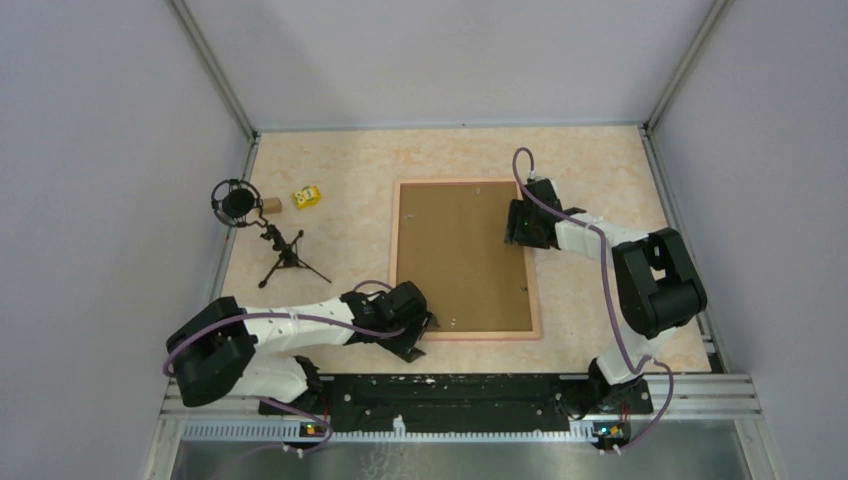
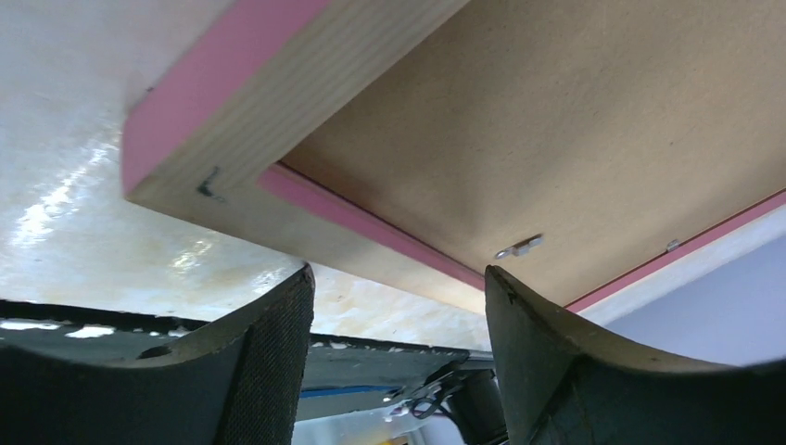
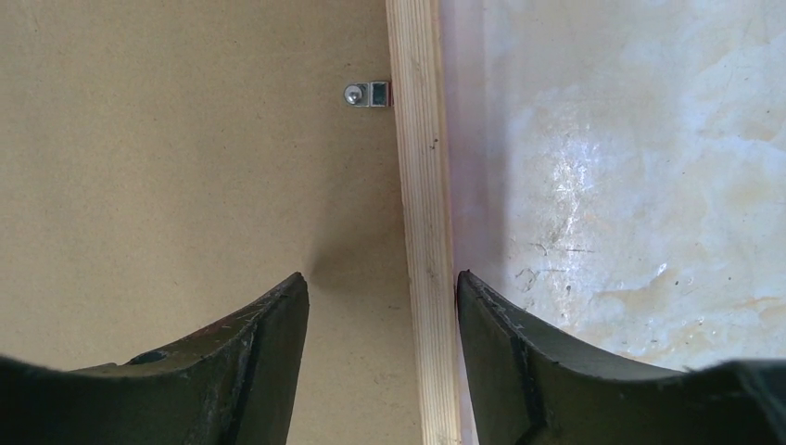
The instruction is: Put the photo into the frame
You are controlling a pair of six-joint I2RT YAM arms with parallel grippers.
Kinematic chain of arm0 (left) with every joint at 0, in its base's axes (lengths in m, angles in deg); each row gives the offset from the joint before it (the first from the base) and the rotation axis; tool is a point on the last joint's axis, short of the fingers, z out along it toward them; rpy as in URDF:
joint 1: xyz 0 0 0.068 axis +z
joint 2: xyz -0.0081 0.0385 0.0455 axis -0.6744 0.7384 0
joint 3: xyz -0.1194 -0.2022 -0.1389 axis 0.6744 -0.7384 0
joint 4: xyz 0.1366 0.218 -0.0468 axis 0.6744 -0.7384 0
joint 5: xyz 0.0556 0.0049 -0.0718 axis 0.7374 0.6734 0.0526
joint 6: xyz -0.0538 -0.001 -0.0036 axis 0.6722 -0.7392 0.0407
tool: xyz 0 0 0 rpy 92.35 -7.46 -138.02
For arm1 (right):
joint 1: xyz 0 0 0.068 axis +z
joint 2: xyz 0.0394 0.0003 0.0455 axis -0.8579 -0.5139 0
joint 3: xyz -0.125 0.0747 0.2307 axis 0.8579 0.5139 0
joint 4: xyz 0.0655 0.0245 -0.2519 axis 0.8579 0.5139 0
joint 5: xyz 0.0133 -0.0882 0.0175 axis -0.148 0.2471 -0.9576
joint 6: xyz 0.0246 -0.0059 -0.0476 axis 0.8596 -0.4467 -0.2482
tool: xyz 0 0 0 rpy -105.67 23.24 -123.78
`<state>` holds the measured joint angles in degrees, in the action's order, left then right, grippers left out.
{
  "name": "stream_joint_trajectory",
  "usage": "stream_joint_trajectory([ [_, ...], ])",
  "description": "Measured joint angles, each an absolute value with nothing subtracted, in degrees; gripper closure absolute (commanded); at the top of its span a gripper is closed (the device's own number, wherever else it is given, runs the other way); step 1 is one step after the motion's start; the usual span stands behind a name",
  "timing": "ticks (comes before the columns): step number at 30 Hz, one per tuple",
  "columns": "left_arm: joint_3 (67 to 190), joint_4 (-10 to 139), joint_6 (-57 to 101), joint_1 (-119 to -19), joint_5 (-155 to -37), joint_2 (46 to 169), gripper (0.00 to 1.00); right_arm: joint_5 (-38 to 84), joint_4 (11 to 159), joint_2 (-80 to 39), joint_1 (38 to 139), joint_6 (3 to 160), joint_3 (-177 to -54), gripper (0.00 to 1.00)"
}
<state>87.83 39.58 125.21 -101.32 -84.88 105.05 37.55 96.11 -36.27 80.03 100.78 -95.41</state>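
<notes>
The pink frame [image 1: 396, 250] lies face down on the table with a brown backing board [image 1: 460, 255] inside it. The photo is hidden. My left gripper [image 1: 418, 336] is at the frame's near left corner [image 2: 232, 102], open, with nothing between its fingers [image 2: 278, 352]; the corner is just beyond the tips. My right gripper [image 1: 520, 226] is open over the frame's right side. In the right wrist view it [image 3: 380, 287] straddles the wooden rail [image 3: 422, 185], the outer finger [image 3: 519, 352] against the rail's outer face and the inner finger over the backing board [image 3: 185, 167].
A black round device on a small tripod [image 1: 285, 255] stands at the left, with a yellow cube [image 1: 306, 197] and a small brown block [image 1: 271, 205] beside it. Metal tabs [image 3: 366, 94] [image 2: 519, 247] hold the board. Grey walls enclose the table.
</notes>
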Motion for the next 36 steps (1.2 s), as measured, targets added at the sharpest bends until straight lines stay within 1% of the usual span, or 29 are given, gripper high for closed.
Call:
stream_joint_trajectory([
  [4, 89.1, 40.1, 127.9, -101.3, -85.0, 107.7, 0.47, 37.5, 95.9, -36.2, 80.0, 100.8, -95.0, 0.42],
  [6, 89.2, 40.4, 128.6, -101.3, -85.3, 108.5, 0.59, 37.5, 95.8, -36.2, 80.0, 100.7, -94.7, 0.42],
  [11, 91.1, 38.8, 128.6, -101.4, -83.2, 110.1, 0.7, 37.8, 95.7, -35.5, 79.8, 100.6, -94.1, 0.42],
  [14, 93.1, 36.1, 126.5, -101.3, -79.6, 111.0, 0.82, 37.9, 95.8, -34.6, 79.5, 100.4, -93.2, 0.42],
  [16, 94.2, 34.6, 123.8, -100.8, -77.4, 111.4, 0.89, 37.9, 95.6, -33.7, 79.3, 100.3, -92.5, 0.42],
  [18, 94.7, 33.9, 119.9, -99.3, -76.3, 111.5, 1.0, 38.0, 95.4, -32.4, 79.1, 100.3, -91.7, 0.4],
  [21, 94.7, 35.1, 111.6, -95.2, -76.2, 111.5, 1.0, 38.0, 94.9, -30.0, 78.5, 100.3, -90.7, 0.37],
  [28, 95.6, 38.8, 83.3, -84.0, -77.0, 111.6, 1.0, 38.1, 93.8, -24.9, 75.7, 100.0, -89.4, 0.32],
  [32, 102.7, 34.9, 66.6, -80.7, -77.2, 117.1, 1.0, 37.9, 94.1, -24.6, 74.1, 98.2, -89.6, 0.26],
  [33, 105.0, 34.4, 63.0, -80.0, -77.7, 119.3, 1.0, 38.0, 95.3, -24.7, 73.7, 97.5, -90.0, 0.23],
  [34, 107.0, 34.3, 59.6, -79.1, -78.3, 121.2, 1.0, 38.0, 96.5, -24.9, 73.3, 96.9, -90.6, 0.18],
  [36, 110.2, 34.4, 53.6, -77.6, -79.9, 124.2, 1.0, 38.6, 98.8, -26.1, 72.6, 95.5, -92.7, 0.13],
])
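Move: The stretch of the frame's near rail that the left fingers straddle lies about 1 cm ahead and 1 cm below that hand. The frame's near-left corner is some 8 cm to its left and level, and a metal clip on the backing board is about 3 cm ahead and 6 cm right. The right hand has the frame's right rail about 1 cm right and 2 cm below; the near-rail stretch lies some 20 cm back and 20 cm left. Left hand pinches the near rail and swings it 15 cm forward and left; right hand shifts right, rising. ##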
